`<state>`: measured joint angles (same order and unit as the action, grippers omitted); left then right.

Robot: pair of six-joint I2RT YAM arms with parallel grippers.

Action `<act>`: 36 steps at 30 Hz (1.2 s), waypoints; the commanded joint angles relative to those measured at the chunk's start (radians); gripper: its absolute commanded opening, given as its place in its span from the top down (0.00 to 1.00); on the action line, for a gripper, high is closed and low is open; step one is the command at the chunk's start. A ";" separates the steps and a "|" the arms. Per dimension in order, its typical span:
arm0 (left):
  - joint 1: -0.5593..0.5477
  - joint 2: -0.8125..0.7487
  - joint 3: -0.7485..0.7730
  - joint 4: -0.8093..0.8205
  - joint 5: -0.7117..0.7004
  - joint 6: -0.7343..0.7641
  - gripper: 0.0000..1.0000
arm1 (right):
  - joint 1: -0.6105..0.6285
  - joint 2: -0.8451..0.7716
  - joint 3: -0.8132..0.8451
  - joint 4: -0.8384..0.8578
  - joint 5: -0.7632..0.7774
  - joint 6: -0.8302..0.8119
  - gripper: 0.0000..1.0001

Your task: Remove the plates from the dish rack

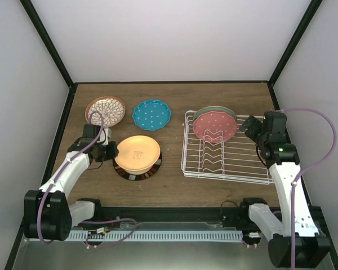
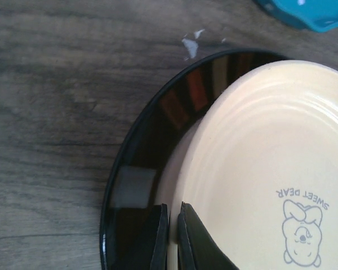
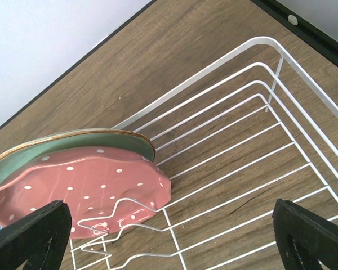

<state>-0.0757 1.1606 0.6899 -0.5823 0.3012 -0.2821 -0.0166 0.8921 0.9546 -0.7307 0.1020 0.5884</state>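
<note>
A pale peach plate (image 1: 138, 153) with a small bear print is held just above a dark-rimmed plate (image 1: 136, 173) at front left. My left gripper (image 1: 105, 152) is shut on the peach plate's (image 2: 270, 169) left rim, one finger above it and one below, over the dark-rimmed plate (image 2: 141, 169). The white wire dish rack (image 1: 242, 169) stands on the right. In it a red-pink white-dotted plate (image 1: 214, 126) leans against a pale green plate (image 1: 214, 111). My right gripper (image 1: 249, 125) hovers open at the rack's right side, beside the red-pink plate (image 3: 79, 185) and the green plate (image 3: 73, 147), holding nothing.
A brown-rimmed petal-patterned plate (image 1: 105, 109) and a teal white-dotted plate (image 1: 151, 114) lie flat at the back left. The teal plate's edge (image 2: 310, 14) is near the peach and dark-rimmed plates. Black frame posts and white walls bound the table. The rack's upright tines (image 3: 118, 216) cross the red-pink plate.
</note>
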 commanded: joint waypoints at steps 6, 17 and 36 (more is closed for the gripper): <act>-0.009 0.019 -0.043 0.054 -0.058 -0.046 0.81 | -0.005 -0.038 0.056 -0.044 0.048 0.020 0.00; 0.042 0.045 0.064 0.065 -0.106 -0.012 0.12 | -0.005 -0.047 0.062 -0.056 0.059 0.033 0.00; -0.248 0.888 1.322 0.262 0.353 0.412 0.06 | -0.005 -0.067 0.078 -0.046 0.058 0.008 0.00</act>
<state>-0.1776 2.0163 1.9697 -0.2802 0.4721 -0.0246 -0.0166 0.8661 0.9863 -0.7624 0.1341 0.6018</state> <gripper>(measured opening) 0.946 0.997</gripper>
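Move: The left hand still pinches the yellow plate by its left rim, with that plate's middle roughly 9 cm to the right, 1 cm back and 1 cm lower. The striped plate under it, where it is to rest, has its middle about 9 cm right, 2 cm back and 4 cm below. The blue plate lies some 17 cm ahead and 14 cm right, the patterned plate about 18 cm ahead and 6 cm left. From the right hand the striped plate is some 40 cm left, 3 cm back and 20 cm lower. The left hand sinks about 2 cm to set the yellow plate down on the striped one, then stays nearly in place while its fingers open wide and let go of the left rim. With the fingers open and empty, it sweeps fast forward and up, ending some 30 cm farther out and over 20 cm higher, swings right towards the end, tips its fingers up by about 45 degrees and turns somewhat clockwise. ##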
